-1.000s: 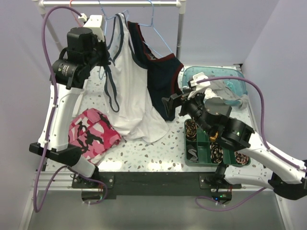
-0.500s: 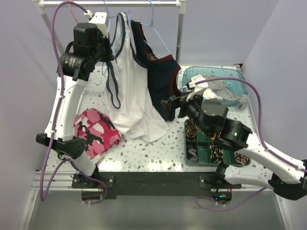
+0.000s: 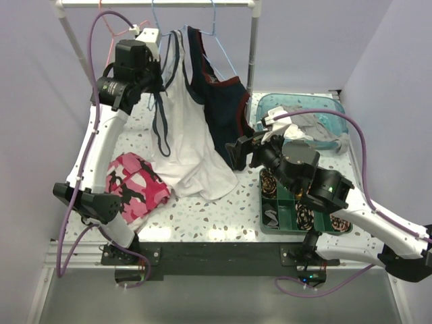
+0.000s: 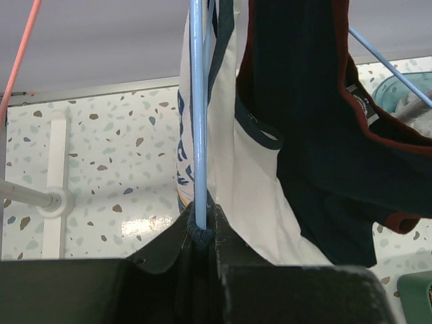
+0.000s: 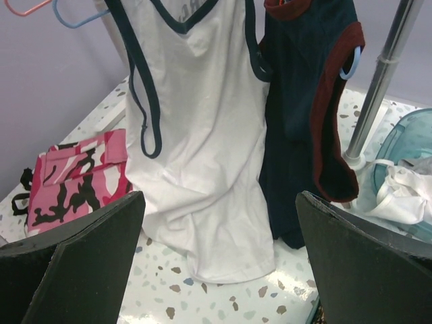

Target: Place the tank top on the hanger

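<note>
The white tank top [image 3: 185, 128] with navy trim hangs from my left gripper [image 3: 160, 67] just under the rail, and its hem rests on the table. In the left wrist view the left gripper [image 4: 200, 233] is shut on the light blue wire hanger [image 4: 198, 101] together with the top's navy strap trim [image 4: 202, 233]. The hanger's wire rises toward the rail [image 3: 153, 17]. My right gripper [image 3: 237, 152] is open and empty. In its wrist view the right gripper [image 5: 219, 256] faces the tank top's lower half [image 5: 202, 155] from a short way off.
A dark navy top with red trim [image 3: 223, 108] hangs on another blue hanger beside the tank top. The rail [image 3: 202, 4] has a post [image 3: 253, 47] at the right. A pink camouflage garment [image 3: 131, 185] lies at the left. A green compartment tray [image 3: 287, 209] and a teal basin [image 3: 307, 104] stand at the right. A pink hanger [image 3: 115, 25] is on the rail.
My left arm has come down and moved right, lowering the tank top and hanger with it. The right arm has barely moved.
</note>
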Controlling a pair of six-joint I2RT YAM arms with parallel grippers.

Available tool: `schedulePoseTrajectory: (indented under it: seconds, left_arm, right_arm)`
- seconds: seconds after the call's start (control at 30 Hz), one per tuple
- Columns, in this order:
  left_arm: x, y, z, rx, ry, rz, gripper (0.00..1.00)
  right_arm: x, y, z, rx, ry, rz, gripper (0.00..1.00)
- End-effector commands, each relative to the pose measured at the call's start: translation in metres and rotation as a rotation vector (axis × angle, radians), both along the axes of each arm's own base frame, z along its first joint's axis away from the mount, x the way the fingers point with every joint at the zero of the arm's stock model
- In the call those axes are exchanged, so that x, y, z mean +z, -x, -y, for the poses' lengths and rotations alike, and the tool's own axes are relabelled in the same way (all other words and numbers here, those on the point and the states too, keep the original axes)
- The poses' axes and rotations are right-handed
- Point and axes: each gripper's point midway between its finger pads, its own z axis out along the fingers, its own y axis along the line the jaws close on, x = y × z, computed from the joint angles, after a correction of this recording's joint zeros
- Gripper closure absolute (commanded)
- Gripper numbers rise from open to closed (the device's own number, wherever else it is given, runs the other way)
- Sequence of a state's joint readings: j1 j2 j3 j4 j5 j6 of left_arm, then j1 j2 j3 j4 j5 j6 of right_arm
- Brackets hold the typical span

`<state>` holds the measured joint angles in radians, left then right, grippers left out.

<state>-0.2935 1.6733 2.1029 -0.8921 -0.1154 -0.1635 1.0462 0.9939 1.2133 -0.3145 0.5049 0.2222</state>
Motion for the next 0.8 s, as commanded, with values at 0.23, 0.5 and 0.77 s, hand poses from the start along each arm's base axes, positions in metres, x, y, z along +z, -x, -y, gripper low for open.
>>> schedulePoseTrajectory:
  seconds: [0.23,0.5,0.77]
  left_arm:
    - [0.048,0.006,-0.002,-0.027,0.038,0.16,0.89]
    - [0.068,0.018,-0.003,-0.042,0.054,0.214,0.58]
    - [0.118,0.046,-0.004,-0.093,0.086,0.363,0.35]
  right_arm:
    - [0.004,0.001,-0.001,0.004,-0.043,0.002,0.02]
    - [0.002,0.001,-0.002,0.006,-0.039,-0.002,0.02]
    - [-0.002,0.0,-0.003,0.004,-0.031,-0.006,0.02]
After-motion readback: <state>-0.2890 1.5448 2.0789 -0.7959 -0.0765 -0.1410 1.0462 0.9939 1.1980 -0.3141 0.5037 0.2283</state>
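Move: The near corner of the white tank top's blue hanger, strap over it, is already in the left fingers. The rail spot its hook goes on is about 20 cm ahead and 18 above, 1 to the left. The navy top hangs roughly 20 cm to the right, 12 ahead and 8 lower; the pink hanger some 15 left, 15 ahead and 5 higher. From the right hand that rail spot is about 42 cm ahead, 32 left and 18 up. The hanger's near corner and the strap over it stay pinched in the left fingers at first, the hand almost still. The fingers then open to a little over half and come free, while the hand rises about 6.5 cm and eases back some 2.5 cm from the corner, tipping up by about 10 degrees. ##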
